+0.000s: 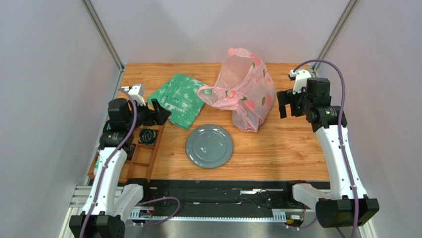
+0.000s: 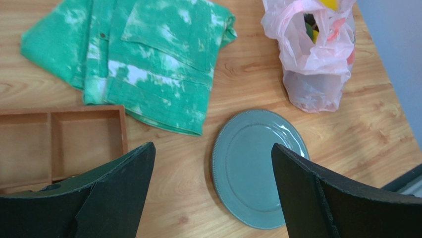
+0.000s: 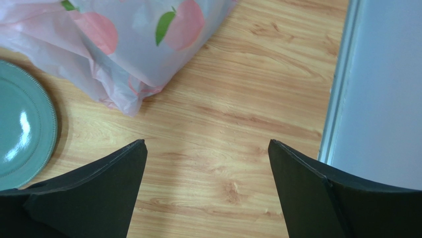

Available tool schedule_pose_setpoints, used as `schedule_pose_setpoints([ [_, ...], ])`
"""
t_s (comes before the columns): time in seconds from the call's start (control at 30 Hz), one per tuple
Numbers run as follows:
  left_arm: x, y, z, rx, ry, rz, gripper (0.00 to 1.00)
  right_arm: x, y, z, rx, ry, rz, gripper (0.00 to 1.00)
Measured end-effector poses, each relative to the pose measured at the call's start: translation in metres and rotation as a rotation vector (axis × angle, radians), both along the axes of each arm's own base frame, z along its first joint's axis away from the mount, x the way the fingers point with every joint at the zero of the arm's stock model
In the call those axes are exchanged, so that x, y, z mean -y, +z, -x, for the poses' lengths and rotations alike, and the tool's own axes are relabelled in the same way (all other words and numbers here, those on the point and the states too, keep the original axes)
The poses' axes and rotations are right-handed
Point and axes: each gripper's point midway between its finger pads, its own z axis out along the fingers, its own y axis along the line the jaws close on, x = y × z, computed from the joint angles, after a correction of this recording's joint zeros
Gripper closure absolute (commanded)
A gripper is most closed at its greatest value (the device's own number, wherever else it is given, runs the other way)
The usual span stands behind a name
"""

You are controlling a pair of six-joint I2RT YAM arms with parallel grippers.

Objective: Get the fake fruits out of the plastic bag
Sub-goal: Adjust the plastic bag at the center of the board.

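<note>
The pink plastic bag (image 1: 246, 89) with peach prints stands upright at the back middle of the table. It also shows in the left wrist view (image 2: 314, 54) and the right wrist view (image 3: 124, 39). Through its mouth I see a bit of yellow fruit (image 2: 328, 3) and something dark green (image 2: 310, 30); the other fake fruits are hidden inside. My left gripper (image 1: 159, 111) is open and empty at the left, above the wooden tray. My right gripper (image 1: 289, 105) is open and empty, just right of the bag.
A grey-blue plate (image 1: 209, 146) lies in front of the bag. A flat green patterned garment (image 1: 179, 99) lies to the bag's left. A wooden compartment tray (image 1: 141, 157) with a dark coiled item sits at the left edge. Walls stand on both sides.
</note>
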Motion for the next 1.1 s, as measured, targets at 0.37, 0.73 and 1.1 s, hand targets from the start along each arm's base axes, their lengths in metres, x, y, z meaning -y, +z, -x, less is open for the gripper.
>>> schedule_pose_setpoints([
  [0.37, 0.021, -0.016, -0.011, -0.14, -0.154, 0.036, 0.01, -0.064, 0.034, -0.144, 0.13, 0.207, -0.134, 0.04],
  [0.73, 0.024, 0.045, -0.052, 0.083, -0.322, -0.267, 0.01, -0.12, 0.007, -0.226, 0.128, 0.287, -0.108, 0.03],
  [1.1, 0.086, 0.004, -0.075, -0.025, -0.551, -0.33, 0.01, -0.153, -0.012, -0.252, 0.217, 0.281, 0.092, 0.07],
])
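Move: The pink plastic bag's middle lies about 14 cm ahead of the right hand, 16 cm to its left and some 17 cm below. From the left hand it is roughly 15 cm ahead, 32 cm right and 16 cm down. The green cloth lies 13 cm ahead of the left hand and 5 cm right. The gray plate is 8 cm nearer the base than the left hand and 18 cm to its right, both some 22 cm below. Both open hands head for the bag without visible contact. The right sweeps forward about 25 cm and left 15 cm, arching slightly, to above the bag's far, open end, fingers tipping a little upward. The left dips, rises, then sinks back level, going forward about 7 cm and right 8 cm over the green cloth while turning some 30 degrees clockwise and rolling its left side up. ##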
